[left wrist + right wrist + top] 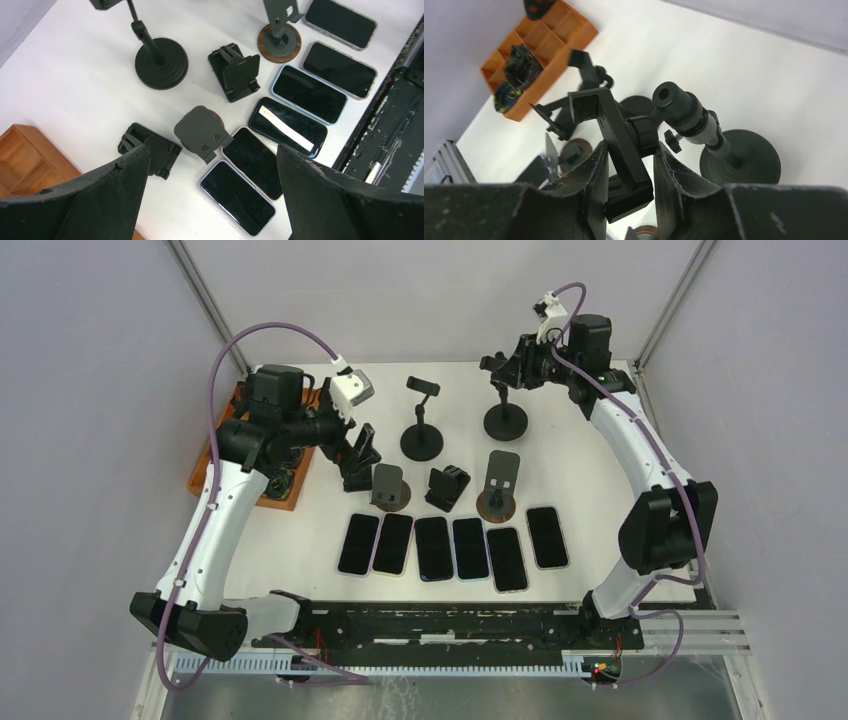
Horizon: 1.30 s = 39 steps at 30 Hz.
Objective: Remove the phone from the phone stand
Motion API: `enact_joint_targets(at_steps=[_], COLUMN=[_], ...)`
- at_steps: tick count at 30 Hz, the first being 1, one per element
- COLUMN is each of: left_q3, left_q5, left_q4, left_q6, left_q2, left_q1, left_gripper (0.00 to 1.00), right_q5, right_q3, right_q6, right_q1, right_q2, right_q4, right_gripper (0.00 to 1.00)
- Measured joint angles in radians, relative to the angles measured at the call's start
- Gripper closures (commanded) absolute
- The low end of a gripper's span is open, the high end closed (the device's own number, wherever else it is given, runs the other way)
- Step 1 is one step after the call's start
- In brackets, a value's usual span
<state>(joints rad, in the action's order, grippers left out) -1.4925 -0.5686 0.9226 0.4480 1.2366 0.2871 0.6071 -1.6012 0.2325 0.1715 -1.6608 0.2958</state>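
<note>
Several phones (pixel 434 548) lie flat in a row near the table's front; they also show in the left wrist view (pixel 255 160). No stand in view holds a phone. My right gripper (pixel 497 370) is at the far right, closed around the empty clamp head (pixel 616 130) of a tall pole stand (pixel 505 421). My left gripper (pixel 358 445) is open and empty above a black folding stand (pixel 150 147) and a grey plate stand (pixel 202 132).
A second pole stand (pixel 422 430), a black folding stand (pixel 447 487) and a wooden-based stand (pixel 498 485) stand behind the phones. An orange compartment tray (pixel 215 465) sits at the left edge. A black rail (pixel 450 625) runs along the front.
</note>
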Motion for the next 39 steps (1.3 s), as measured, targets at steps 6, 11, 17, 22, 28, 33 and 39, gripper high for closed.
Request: enact_joint_targets(at_steps=[6, 11, 17, 22, 28, 33, 39], left_q3=[0.016, 0.042, 0.087, 0.120, 0.140, 0.164, 0.316], left_q5=[0.042, 0.063, 0.126, 0.153, 0.158, 0.171, 0.203], left_q4=[-0.003, -0.029, -0.090, -0.141, -0.199, -0.292, -0.462], left_q6=[-0.008, -0.032, -0.061, -0.080, -0.106, -0.166, -0.204], left_q2=[0.018, 0.034, 0.050, 0.053, 0.053, 0.083, 0.134], left_q1=[-0.022, -0.054, -0.080, -0.100, -0.119, -0.192, -0.256], left_gripper=[0.00, 0.00, 0.00, 0.00, 0.00, 0.00, 0.00], right_q5=[-0.005, 0.012, 0.013, -0.010, -0.063, -0.198, -0.472], right_q3=[0.030, 0.062, 0.076, 0.095, 0.052, 0.127, 0.517], right_q6=[-0.054, -0.066, -0.093, -0.122, -0.177, -0.183, -0.141], right_q1=[-0.007, -0.019, -0.035, -0.054, -0.076, -0.109, -0.168], right_q2=[-0.061, -0.061, -0.051, -0.014, 0.037, 0.167, 0.525], right_q4=[-0.004, -0.044, -0.055, -0.043, 0.033, 0.040, -0.135], right_gripper=[1.00, 0.67, 0.35, 0.02, 0.02, 0.02, 0.02])
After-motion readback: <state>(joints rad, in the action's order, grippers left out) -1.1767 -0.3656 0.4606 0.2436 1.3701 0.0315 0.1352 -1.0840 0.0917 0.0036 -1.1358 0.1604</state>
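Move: The right hand still pinches the empty tall stand; its table spot lies about 5 cm ahead, 2 cm right and 26 cm below. From this hand, the other tall stand is 2 cm ahead, 21 cm left; the brown-based stand 14 cm back, 2 cm left. For the empty left hand, the folding stand lies about 14 cm ahead, 2 cm left and 23 cm below, the left round stand 8 cm ahead, 7 cm right. Right lowers the tall stand 5 cm, opens, withdraws right some 16 cm; left hand reaches forward, left and down. ##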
